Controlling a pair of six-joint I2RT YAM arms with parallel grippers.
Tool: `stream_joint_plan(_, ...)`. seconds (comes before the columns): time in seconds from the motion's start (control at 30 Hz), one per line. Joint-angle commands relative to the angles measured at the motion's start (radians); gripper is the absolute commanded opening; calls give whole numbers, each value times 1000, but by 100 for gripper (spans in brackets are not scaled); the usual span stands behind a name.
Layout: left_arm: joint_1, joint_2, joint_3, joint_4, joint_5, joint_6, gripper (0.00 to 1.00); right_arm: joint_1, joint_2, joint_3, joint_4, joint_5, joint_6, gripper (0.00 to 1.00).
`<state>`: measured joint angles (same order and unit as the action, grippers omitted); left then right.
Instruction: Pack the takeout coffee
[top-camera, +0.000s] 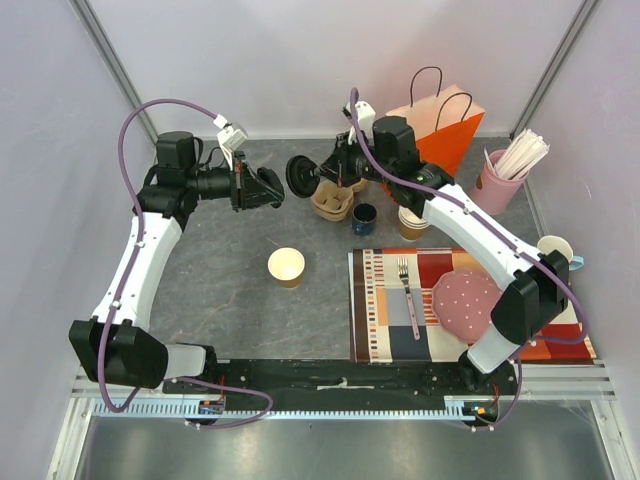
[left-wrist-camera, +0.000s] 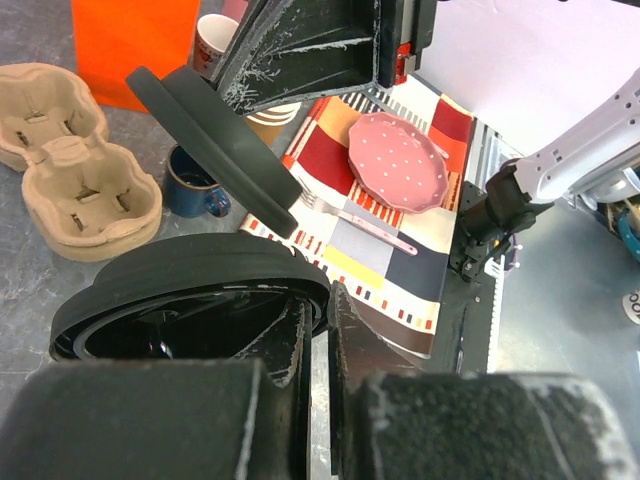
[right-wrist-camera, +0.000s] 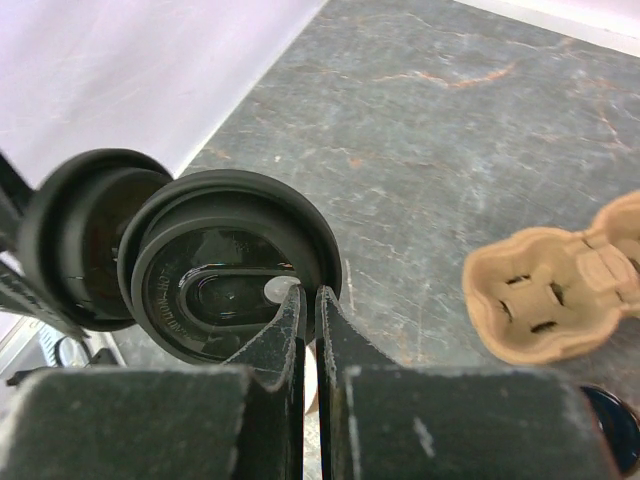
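The takeout coffee is out of view; no lidded cup shows. My left gripper (top-camera: 272, 188) (left-wrist-camera: 325, 295) is shut on the rim of a black plastic lid (left-wrist-camera: 190, 295) held in the air. Close to its right, my right gripper (top-camera: 318, 176) (right-wrist-camera: 308, 292) is shut on the rim of a second black lid (top-camera: 298, 175) (right-wrist-camera: 230, 262) (left-wrist-camera: 215, 150). The two lids hang side by side with a small gap, above the table's back middle. A lidless brown paper cup (top-camera: 286, 266) stands upright on the table in front of them.
A pulp cup carrier (top-camera: 333, 200) (right-wrist-camera: 550, 290) and a navy mug (top-camera: 364, 218) sit under the right arm. Behind stand an orange paper bag (top-camera: 440, 130) and a stack of paper cups (top-camera: 412, 222). A striped placemat (top-camera: 390, 320) carries a fork and a pink plate (top-camera: 465, 303).
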<state>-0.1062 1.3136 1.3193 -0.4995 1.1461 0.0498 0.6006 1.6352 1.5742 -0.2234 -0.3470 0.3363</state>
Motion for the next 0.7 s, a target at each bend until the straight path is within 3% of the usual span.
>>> stream_joint_plan(0.0,2,-10,8,-5,-51,48,2,-16,-34,-13,3,71,-16,0)
stream_joint_plan(0.23,10,-7,0,-7,-276,58,2,-9,14,36,-176,98,-103,0)
stream_joint_plan(0.4,46,-11,-14,-11,-546,62,2,146,138,188,-396,230,-265,0)
stream_joint_plan(0.53,105,-30,-77,-1,-609,82,2,225,239,291,-579,322,-319,0)
stream_joint_plan(0.67,190,-34,-117,1,-640,100,2,274,296,303,-591,338,-321,0)
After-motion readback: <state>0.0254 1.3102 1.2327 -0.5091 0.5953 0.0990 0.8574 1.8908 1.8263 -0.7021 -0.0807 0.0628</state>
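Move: The hands hold one black lid each, already separated. The open paper cup waiting for a lid stands roughly 9 cm back and 9 cm to the left of the right hand, some 26 cm below it. From that hand, the pulp carrier lies about 9 cm ahead and 1 cm right, and the blue mug 5 cm ahead and 7 cm right, both some 27 cm down. From the left hand, the cup is about 1 cm back, 2 cm right and 26 cm down. After easing a centimetre or two forward and right, the right hand swoops down about 11 cm, coming back and to the left towards the cup with its lid still pinched, while its wrist tips some 30 degrees so the fingers point more steeply down. The left hand, keeping its own lid shut in the fingers, clears away to the left and forward, sinking about 7 cm and swinging counter-clockwise as it goes. ##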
